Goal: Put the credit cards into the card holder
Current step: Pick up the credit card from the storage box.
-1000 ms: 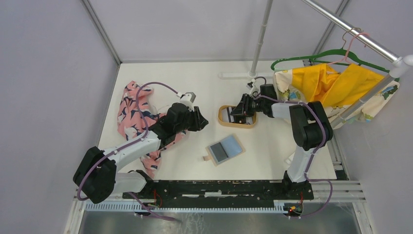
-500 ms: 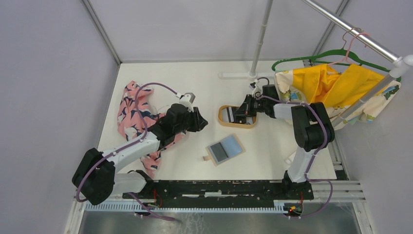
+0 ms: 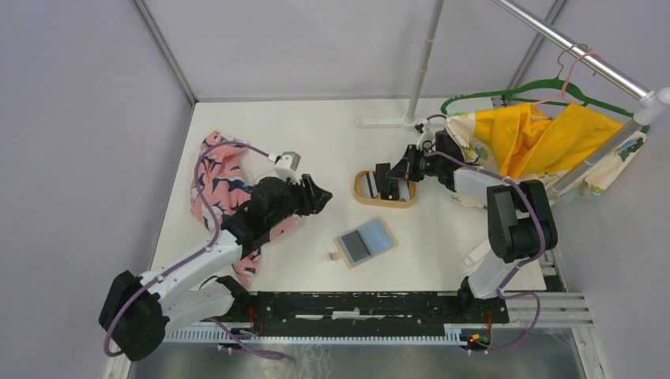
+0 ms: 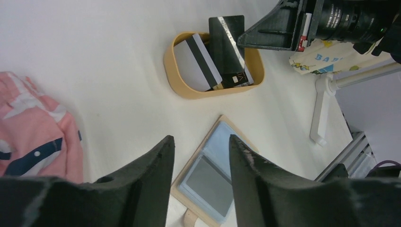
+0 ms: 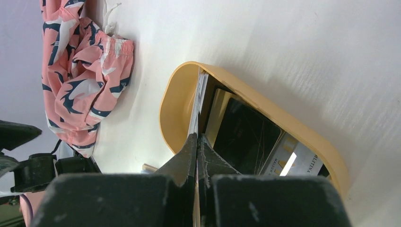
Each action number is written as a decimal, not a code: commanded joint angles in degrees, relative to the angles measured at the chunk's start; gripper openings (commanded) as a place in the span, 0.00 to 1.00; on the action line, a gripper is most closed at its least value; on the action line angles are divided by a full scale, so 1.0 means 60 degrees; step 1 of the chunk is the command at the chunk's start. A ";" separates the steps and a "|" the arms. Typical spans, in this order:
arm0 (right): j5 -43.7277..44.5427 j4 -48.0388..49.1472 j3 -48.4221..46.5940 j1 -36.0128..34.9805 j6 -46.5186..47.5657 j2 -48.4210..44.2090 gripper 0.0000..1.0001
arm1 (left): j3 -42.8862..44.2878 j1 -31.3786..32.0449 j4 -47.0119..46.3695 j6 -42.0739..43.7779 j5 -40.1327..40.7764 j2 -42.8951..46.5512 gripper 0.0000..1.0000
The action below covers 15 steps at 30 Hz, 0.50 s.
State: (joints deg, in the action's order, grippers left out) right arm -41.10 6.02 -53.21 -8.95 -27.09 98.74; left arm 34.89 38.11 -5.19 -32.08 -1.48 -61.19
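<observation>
Several credit cards lie in the oval wooden-rimmed tray [image 3: 357,189]. In the left wrist view a white card with a black stripe [image 4: 196,64] rests in the tray [image 4: 172,71]. A black card [image 4: 227,45] stands tilted up out of it, pinched by my right gripper [image 3: 393,178]. The right wrist view shows that gripper [image 5: 197,139] shut on the card's thin edge [image 5: 201,94], beside another black card [image 5: 246,137] and a silvery one [image 5: 295,158]. The card holder [image 3: 364,242] lies open, flat, near the middle. My left gripper [image 4: 201,140] hovers open and empty to the left of the card holder [image 4: 208,177].
Pink patterned cloth [image 3: 221,178] lies at the left under my left arm. A rail with a green hanger and a yellow garment [image 3: 545,138] stands at the right. A pole on a white base [image 3: 395,122] rises behind the tray.
My right gripper has closed on the black card and tipped it up out of the tray. My left arm has risen a little and its jaws have widened slightly.
</observation>
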 commanded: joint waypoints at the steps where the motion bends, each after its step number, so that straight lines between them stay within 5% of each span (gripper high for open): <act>1: -0.0006 0.0121 0.0128 0.0081 0.0504 -0.0847 0.00 | -0.0587 0.0030 -0.1029 -0.0395 0.1232 0.1486 0.60; 4: -0.0487 0.0498 0.0412 0.0081 0.0660 -0.1284 0.00 | -0.0968 0.0024 -0.1544 -0.0029 0.1388 0.2117 0.84; 7: -0.1092 0.1148 0.0891 0.0082 0.0682 -0.1725 0.00 | -0.1015 0.0007 -0.1466 0.0216 0.0985 0.2063 0.97; 10: -0.1744 0.1666 0.1255 0.0074 0.0760 -0.2049 0.00 | -0.0839 0.0020 -0.1114 0.0370 0.0163 0.1738 1.00; 15: -0.2523 0.2560 0.1935 0.0070 0.0808 -0.2652 0.00 | -0.1822 0.0010 -0.2982 0.0362 -0.1370 0.1754 0.98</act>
State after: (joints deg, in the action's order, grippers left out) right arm -50.06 12.67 -43.46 -8.84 -23.64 87.09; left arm 27.38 38.11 -13.26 -32.23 -2.17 -50.92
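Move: The black card is already pinched in the right fingers, above the storage box, whose middle is about 2 cm back, 2 cm left and 7 cm below them. The left gripper is some 11 cm back, 18 cm left and 8 cm higher; the card holder, about 18 cm back, 6 cm left, 8 cm down. From the left hand the card is roughly 10 cm ahead, 14 cm right and 9 cm below; the holder is 8 cm back, 10 cm right, 16 cm down. The black card, kept pinched by its right-hand edge, is drawn back and up off the storage box by the right hand, about 5 cm back and 4 cm higher, nearer the left gripper, while the wrist lifts its fingertips some 10 degrees and swings slightly counter-clockwise. The left hand spreads its fingers from half to fully open, rising about 4 cm and swaying left, then easing down and back right. ##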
